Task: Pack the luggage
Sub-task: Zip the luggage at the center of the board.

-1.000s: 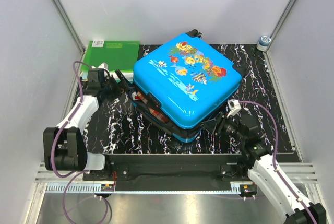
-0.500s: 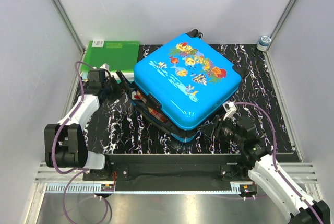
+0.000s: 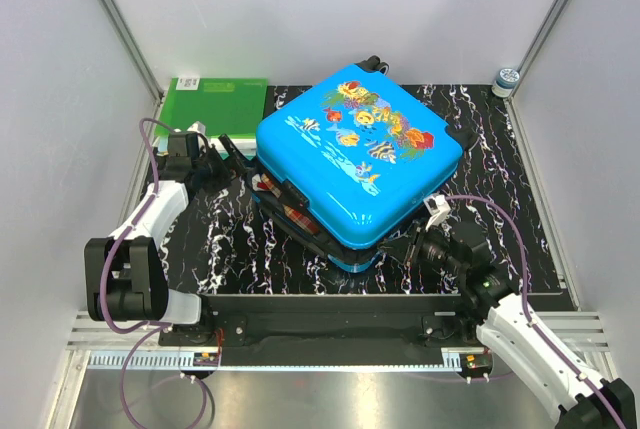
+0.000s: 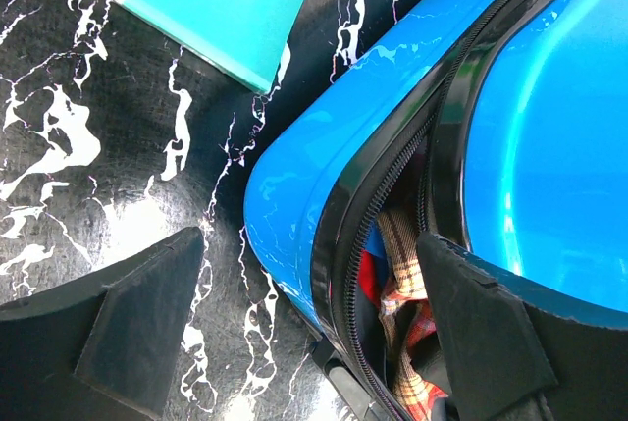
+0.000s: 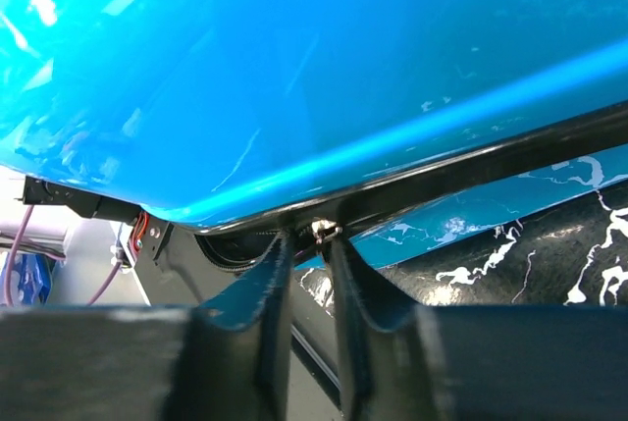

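The luggage (image 3: 355,154) lies flat on the black marbled table (image 3: 220,239), its bright-blue fish-print lid resting nearly down. Plaid clothing (image 4: 402,293) bulges from the unzipped gap at its left corner. My left gripper (image 3: 238,161) is open at that corner (image 4: 294,176), straddling the lower shell's edge. One of its fingers (image 4: 147,313) is over the table, the other against the lid's rim. At the near right edge my right gripper (image 3: 408,239) points under the lid (image 5: 294,68). Its jaws (image 5: 309,239) stand narrowly apart, with the metal zipper pull (image 5: 327,231) at their tips.
A green folder (image 3: 215,99) lies at the back left, close to the luggage's left corner (image 4: 196,9). A small capped jar (image 3: 507,77) stands at the back right corner. Grey walls enclose the table on three sides.
My right gripper has moved left to the luggage's near edge and its jaws have narrowed round the zipper pull. The left gripper has barely shifted and stays open.
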Motion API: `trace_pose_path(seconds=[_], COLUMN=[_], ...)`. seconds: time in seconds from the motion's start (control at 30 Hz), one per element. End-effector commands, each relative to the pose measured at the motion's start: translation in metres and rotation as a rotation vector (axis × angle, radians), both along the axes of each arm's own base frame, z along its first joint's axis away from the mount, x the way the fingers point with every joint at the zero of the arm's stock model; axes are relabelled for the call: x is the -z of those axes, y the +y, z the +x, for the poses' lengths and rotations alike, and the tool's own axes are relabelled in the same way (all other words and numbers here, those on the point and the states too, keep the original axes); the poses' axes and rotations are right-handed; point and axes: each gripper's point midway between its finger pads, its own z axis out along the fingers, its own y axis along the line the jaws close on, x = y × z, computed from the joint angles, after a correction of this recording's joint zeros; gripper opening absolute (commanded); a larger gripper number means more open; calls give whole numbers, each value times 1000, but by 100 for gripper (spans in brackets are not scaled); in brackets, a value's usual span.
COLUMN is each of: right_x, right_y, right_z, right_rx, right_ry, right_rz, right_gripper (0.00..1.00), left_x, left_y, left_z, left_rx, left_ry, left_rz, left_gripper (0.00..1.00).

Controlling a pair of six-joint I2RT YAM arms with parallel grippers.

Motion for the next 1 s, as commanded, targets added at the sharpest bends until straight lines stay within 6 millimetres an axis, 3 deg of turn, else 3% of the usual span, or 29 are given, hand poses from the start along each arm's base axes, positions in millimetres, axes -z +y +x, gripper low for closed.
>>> trace_pose_path(seconds=[0.0,0.33,0.97], right_x=[14,21,21], right_y=[-5,-5,4], right_z=[0,2,-15], right_rx=[18,28,44], right_ry=[29,68,155], right_rz=[-68,-98,-212], right_gripper=[18,0,0], left_x=[-11,-9,2], left_y=[0,0,5], left_z=[10,8,0], left_rx=[18,17,-10], left_ry=[-64,-59,-44], left_rz=[2,3,23], left_gripper=[96,95,96])
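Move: The zip slider on the luggage's right-hand side sits just past the right fingertips, roughly 1 cm ahead and 2 cm to the left, at their height. The luggage's near corner is about 10 cm left and level with the hand; the plaid shirt showing in the open side lies some 25 cm left and 8 cm ahead. From the left hand, the slider is about 34 cm right and 16 cm back, roughly level. The right fingers, already around the zip slider's pull, shut from about a quarter open and pinch it, the hand all but still. Once shut they ease about 1 cm to the left, with a little draw back, towards the luggage's near corner, the wrist tipping some 5 degrees. ##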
